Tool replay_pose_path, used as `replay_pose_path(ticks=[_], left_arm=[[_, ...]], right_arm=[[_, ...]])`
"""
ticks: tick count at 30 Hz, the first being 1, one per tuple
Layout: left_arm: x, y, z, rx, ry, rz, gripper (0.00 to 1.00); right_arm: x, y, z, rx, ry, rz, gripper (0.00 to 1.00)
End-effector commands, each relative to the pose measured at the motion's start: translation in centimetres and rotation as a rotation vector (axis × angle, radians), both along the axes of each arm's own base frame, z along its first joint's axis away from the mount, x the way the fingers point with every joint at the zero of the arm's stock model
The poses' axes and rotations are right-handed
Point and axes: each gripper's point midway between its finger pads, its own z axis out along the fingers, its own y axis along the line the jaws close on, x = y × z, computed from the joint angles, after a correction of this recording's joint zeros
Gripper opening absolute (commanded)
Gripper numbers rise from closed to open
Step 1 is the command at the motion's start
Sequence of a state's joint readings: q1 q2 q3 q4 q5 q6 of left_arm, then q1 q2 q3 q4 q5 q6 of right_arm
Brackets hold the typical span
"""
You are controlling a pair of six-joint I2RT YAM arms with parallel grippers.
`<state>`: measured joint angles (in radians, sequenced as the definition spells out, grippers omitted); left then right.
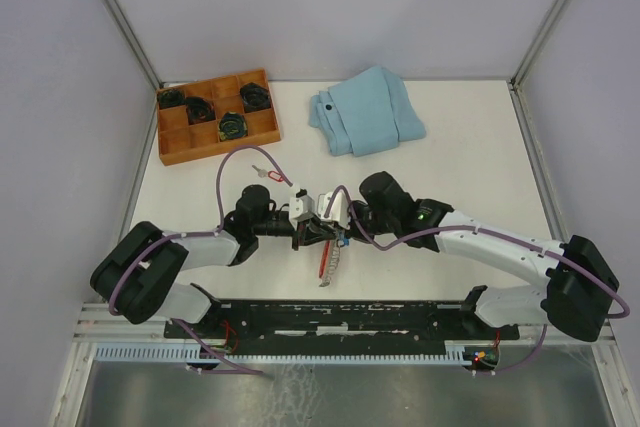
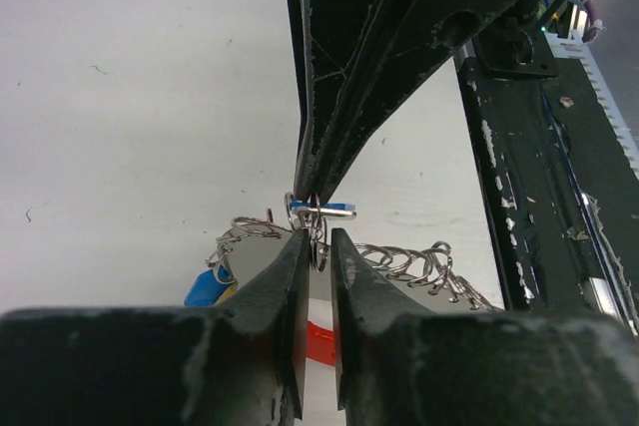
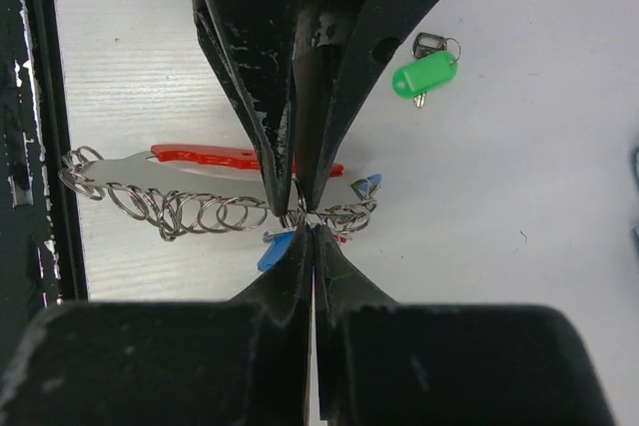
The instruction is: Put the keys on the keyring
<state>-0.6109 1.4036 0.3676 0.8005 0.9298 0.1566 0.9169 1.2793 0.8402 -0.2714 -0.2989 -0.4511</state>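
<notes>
The keyring is a red strip (image 3: 215, 157) with a row of silvery loops (image 3: 190, 212); it hangs between my two grippers in the top view (image 1: 330, 262). My left gripper (image 2: 318, 238) is shut on one loop of the keyring (image 2: 419, 264). My right gripper (image 3: 312, 224) is shut on a blue-tagged key (image 3: 275, 251), tip to tip with the left fingers (image 3: 270, 147). That key also shows in the left wrist view (image 2: 334, 210). Another blue tag (image 2: 205, 288) hangs at the keyring's end. A green-tagged key (image 3: 424, 75) and a red-tagged key (image 1: 268, 175) lie loose on the table.
A wooden compartment tray (image 1: 170, 142) with dark coiled items stands at the back left. A folded light-blue cloth (image 1: 365, 112) lies at the back centre. The black base rail (image 1: 350, 312) runs along the near edge, close below the grippers.
</notes>
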Motion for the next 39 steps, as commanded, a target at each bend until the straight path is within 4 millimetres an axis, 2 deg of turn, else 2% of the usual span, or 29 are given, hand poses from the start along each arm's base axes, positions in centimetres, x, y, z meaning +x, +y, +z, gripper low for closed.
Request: replay_pose_path(ticks=[1,3,4,8,16,30,39], left_arm=[[0.0,-0.7,1.8,-0.045,-0.093,-0.071,0.13],[0.0,-0.7,1.6,-0.042,-0.085,-0.069,0.04],[0.1,-0.7,1.5,-0.039,-0.076,-0.063,0.03],[0.6,-0.6,1.2,-0.026,-0.050,-0.026,0.03],[2.0,-0.2,2.3,-0.057,-0.036,0.103,0.03],[2.4,0.5,5.2,-0.176,-0.055,0.201,0.03],[2.7,0.7,6.3,-0.233,-0.044,0.245,0.03]], right_arm=[[0.6,1.9,3.1,0.079,-0.055,0.030,0.01],[0.6,1.7,3.1,0.076,-0.053,0.028,0.01],[0.6,1.5,3.1,0.073,-0.054,0.024,0.01],[0.2,0.6,2.8,0.055,-0.047,0.006,0.01],[-0.5,-1.1,0.9,0.035,-0.012,-0.058,0.01],[-1.3,-0.9,-1.2,0.042,0.044,-0.072,0.01],[-1.5,-0.3,-0.9,0.085,0.053,-0.069,0.01]])
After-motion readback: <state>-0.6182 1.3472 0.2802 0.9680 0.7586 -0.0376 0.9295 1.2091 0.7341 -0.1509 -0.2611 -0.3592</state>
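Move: Right between the nearly touching fingertips sits the small wire ring by the blue-tagged key, about 1 cm to the right of the left hand point and some 1 cm to the left of the right one, level with both. From the left hand, the keyring's red strip hangs roughly 4 cm back and 3 cm below. The green-tagged key lies on the table about 5 cm ahead and 5 cm left, the red-tagged key some 12 cm ahead and 13 cm left, both around 10 cm down. Closing its slightly open fingers, the left hand pinches the wire ring beside the right fingertips, then eases up, forward and a little left, about 2 cm in all, turning some 10 degrees counter-clockwise. The right hand, still shut on its hold at the blue-tagged key, shifts about 1 cm right, away from the left hand, then comes most of the way back. ##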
